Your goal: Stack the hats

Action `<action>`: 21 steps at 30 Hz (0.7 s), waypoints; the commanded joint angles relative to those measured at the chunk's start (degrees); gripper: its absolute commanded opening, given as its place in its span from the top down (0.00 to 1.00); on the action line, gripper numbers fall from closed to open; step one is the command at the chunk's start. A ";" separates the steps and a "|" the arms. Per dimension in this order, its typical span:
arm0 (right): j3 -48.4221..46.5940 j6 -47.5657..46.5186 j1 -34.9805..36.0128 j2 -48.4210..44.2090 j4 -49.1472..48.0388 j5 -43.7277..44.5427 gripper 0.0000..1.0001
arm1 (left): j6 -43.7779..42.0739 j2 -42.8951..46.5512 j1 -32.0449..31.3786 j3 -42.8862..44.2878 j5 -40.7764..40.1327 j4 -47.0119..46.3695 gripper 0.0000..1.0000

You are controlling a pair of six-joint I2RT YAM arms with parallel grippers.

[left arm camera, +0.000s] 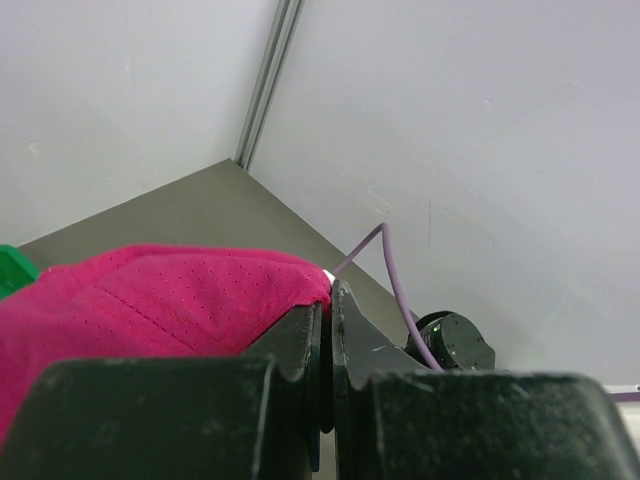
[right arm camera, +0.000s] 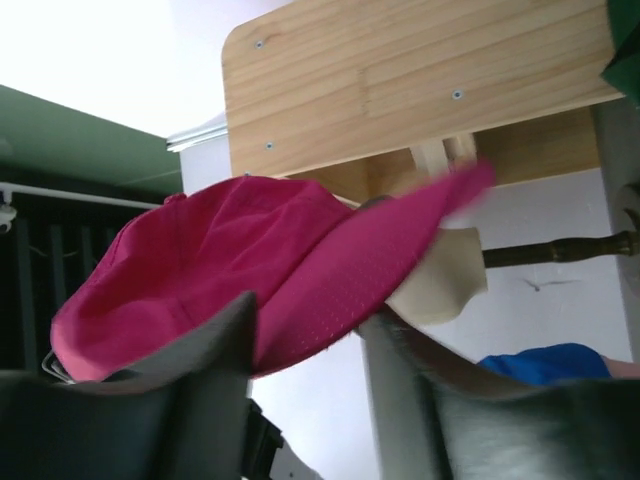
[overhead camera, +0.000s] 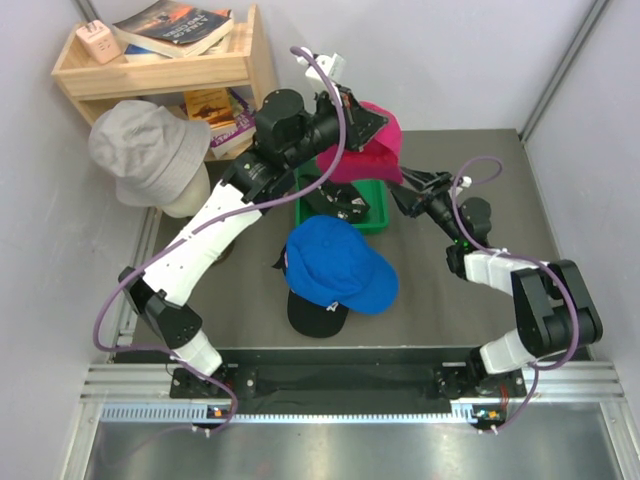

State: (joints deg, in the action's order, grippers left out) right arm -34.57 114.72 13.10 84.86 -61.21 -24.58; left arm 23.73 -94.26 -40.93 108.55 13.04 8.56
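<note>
A magenta hat [overhead camera: 368, 148] hangs in the air at the back of the table, over a green tray [overhead camera: 352, 210]. My left gripper [overhead camera: 372, 122] is shut on its rim, and the left wrist view shows the jaws pressed together on the magenta fabric [left arm camera: 150, 300] at the gripper [left arm camera: 328, 300]. My right gripper [overhead camera: 408, 188] sits just right of the hat. In the right wrist view its fingers stand apart with the hat's brim [right arm camera: 370, 270] dipping between them at the gripper [right arm camera: 310, 330]. Nearer me, a bright blue hat [overhead camera: 338, 262] lies on a black hat [overhead camera: 318, 318].
A wooden shelf [overhead camera: 160, 62] with books stands at the back left, also visible in the right wrist view [right arm camera: 420, 80]. A grey bucket hat [overhead camera: 145, 150] on a stand is beside it. Grey walls close in on the left, back and right.
</note>
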 commanded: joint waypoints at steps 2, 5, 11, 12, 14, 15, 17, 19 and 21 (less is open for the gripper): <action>-2.70 5.35 0.78 0.13 -9.10 0.14 0.70 | -3.59 6.62 -0.12 -2.02 -1.78 -0.22 1.00; -2.87 2.71 0.78 -1.01 -7.70 0.50 0.85 | -5.88 9.61 -0.12 -4.56 -4.42 3.12 1.00; -4.10 -3.00 0.78 -2.59 -4.71 0.06 1.00 | -8.34 16.90 -0.21 -11.68 -11.89 7.35 1.00; -4.11 -3.70 0.78 -2.77 -5.23 0.14 1.00 | -8.52 17.78 -0.21 -12.74 -12.50 8.57 1.00; -3.67 -3.97 0.78 -2.94 -6.81 0.84 1.00 | -8.43 20.60 -0.21 -15.72 -17.24 9.98 1.00; -3.58 -4.50 0.78 -3.55 -7.25 1.02 1.00 | -8.00 21.56 -0.12 -16.61 -18.74 11.47 1.00; -3.66 -5.81 0.70 -4.61 -7.78 1.64 1.00 | -7.56 24.02 -0.12 -19.06 -22.34 13.32 1.00; -4.71 -9.50 0.78 -6.89 -5.52 1.64 1.00 | -7.29 26.39 -0.21 -20.48 -24.10 15.77 1.00; -6.64 -14.66 0.78 -9.61 -2.35 0.94 1.00 | -7.03 27.72 -0.12 -21.98 -26.21 17.54 0.80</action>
State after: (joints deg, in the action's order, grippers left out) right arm -36.58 109.69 13.89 81.12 -64.64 -24.40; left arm 16.80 -71.44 -41.30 88.16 -5.48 22.98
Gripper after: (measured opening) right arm 0.017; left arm 0.044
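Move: The left hand already holds the magenta cap by its rear edge; the hat stack with the blue cap on top lies about 8 cm back from it, 7 cm to its left and 28 cm below. The open right fingers are at the brim, the cap's middle some 4 cm ahead, 6 cm left and 7 cm above. From the right hand, the blue cap is roughly 11 cm back, 11 cm left and 9 cm below, and the green basket 11 cm ahead, 9 cm left and well below. Leftward, some 11 cm, goes the left hand with its grip on the magenta cap kept, sinking and drawing back about 5 cm each as it turns counter-clockwise and its left side rises. Meanwhile the right fingers shut on the brim and pinch it, and that hand rises about 5 cm, tipping its fingers upward. ##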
